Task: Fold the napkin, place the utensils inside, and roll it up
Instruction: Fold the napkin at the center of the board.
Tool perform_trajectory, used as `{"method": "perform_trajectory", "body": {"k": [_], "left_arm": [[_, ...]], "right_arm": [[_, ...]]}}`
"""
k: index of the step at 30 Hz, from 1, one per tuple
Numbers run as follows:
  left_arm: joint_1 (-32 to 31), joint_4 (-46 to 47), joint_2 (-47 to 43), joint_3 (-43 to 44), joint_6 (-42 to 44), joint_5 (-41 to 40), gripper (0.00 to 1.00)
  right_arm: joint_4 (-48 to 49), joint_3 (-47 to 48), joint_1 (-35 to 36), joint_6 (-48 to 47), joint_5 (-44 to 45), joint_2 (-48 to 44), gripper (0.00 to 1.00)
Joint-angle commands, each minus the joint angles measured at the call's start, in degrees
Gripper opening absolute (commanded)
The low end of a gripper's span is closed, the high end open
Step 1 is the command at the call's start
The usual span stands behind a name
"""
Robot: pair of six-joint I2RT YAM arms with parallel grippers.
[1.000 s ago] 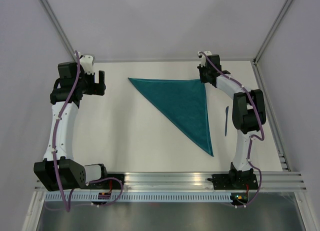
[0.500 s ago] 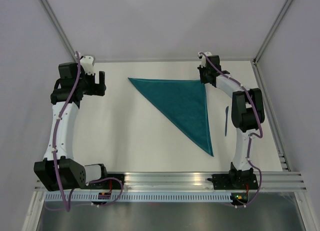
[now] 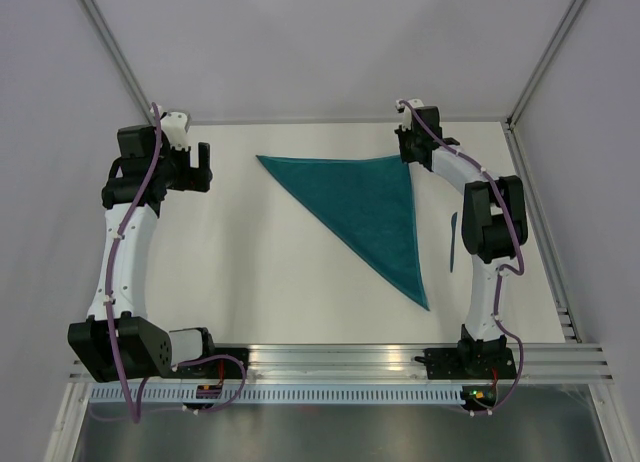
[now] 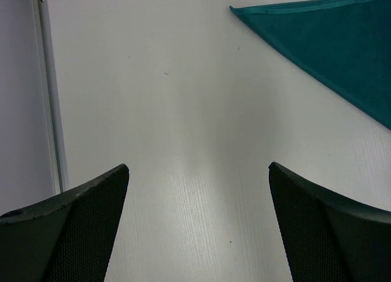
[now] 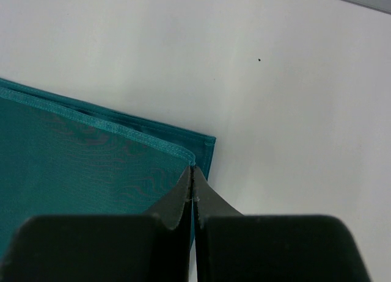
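Note:
The teal napkin (image 3: 370, 207) lies folded into a triangle in the middle of the table, its long point toward the near edge. My right gripper (image 3: 408, 154) is at its far right corner. In the right wrist view the gripper (image 5: 193, 167) is shut, its tips pinching the hemmed corner of the napkin's (image 5: 79, 166) upper layer. The dark blue utensil (image 3: 452, 242) lies on the table right of the napkin, beside the right arm. My left gripper (image 3: 203, 168) hovers open to the left of the napkin; the left wrist view shows the gripper (image 4: 198, 169) over bare table, the napkin's (image 4: 330, 44) left tip ahead.
White table (image 3: 260, 272) inside a walled booth. A metal rail (image 3: 340, 357) with the arm bases runs along the near edge. A frame post (image 4: 49, 93) borders the table's left side.
My right gripper has edged slightly toward the far side with the napkin's corner, and the napkin's near point has shifted a little. The left arm has not moved.

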Motion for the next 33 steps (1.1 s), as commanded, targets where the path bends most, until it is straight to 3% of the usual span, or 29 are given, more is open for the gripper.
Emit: {"method": "perform_trajectory", "body": {"k": [1,25,27,31,33], "left_arm": [[0.26,1.61,0.13,-0.21,-1.62,0.92,0.98],[0.18,1.61,0.83,-0.21,-1.62,1.19,0.98],[0.27,1.61,0.92,-0.29,-1.62,1.36,0.98],[0.26,1.61,1.01,-0.38,-1.35,1.45,0.98],[0.26,1.61,1.10,-0.38,-1.18,1.63,0.98]], "right_arm": [[0.79,2.12,-0.35,0.51,0.59,1.18,0.00],[0.88,1.59,-1.32,0.60,0.42,3.38,0.01],[0.70,1.94,-1.32,0.60,0.51,3.56,0.07],[-0.09,2.55,-1.49,0.86,1.12,3.56,0.43],[-0.79,3.86,-1.58,1.12,1.12,3.65,0.51]]}}
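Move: My right hand still pinches the lifted napkin corner; the bottom layer's far right corner, where it goes, lies about 3 cm ahead, 2 cm right and 4 cm below. The napkin's left tip is some 38 cm left and 3 cm ahead, its near tip about 38 cm back and 1 cm right. The utensil lies roughly 20 cm back and 11 cm right. From my idle left hand that far right corner is some 23 cm ahead, 52 cm right and 21 cm below. I lower the pinched corner about 3 cm onto the bottom layer with my right hand, dipping slightly first, shifting about 1 cm right, then sinking the rest of the way just short of the far right corner. At the bottom I spread the fingers to about half open and let go of the cloth. ##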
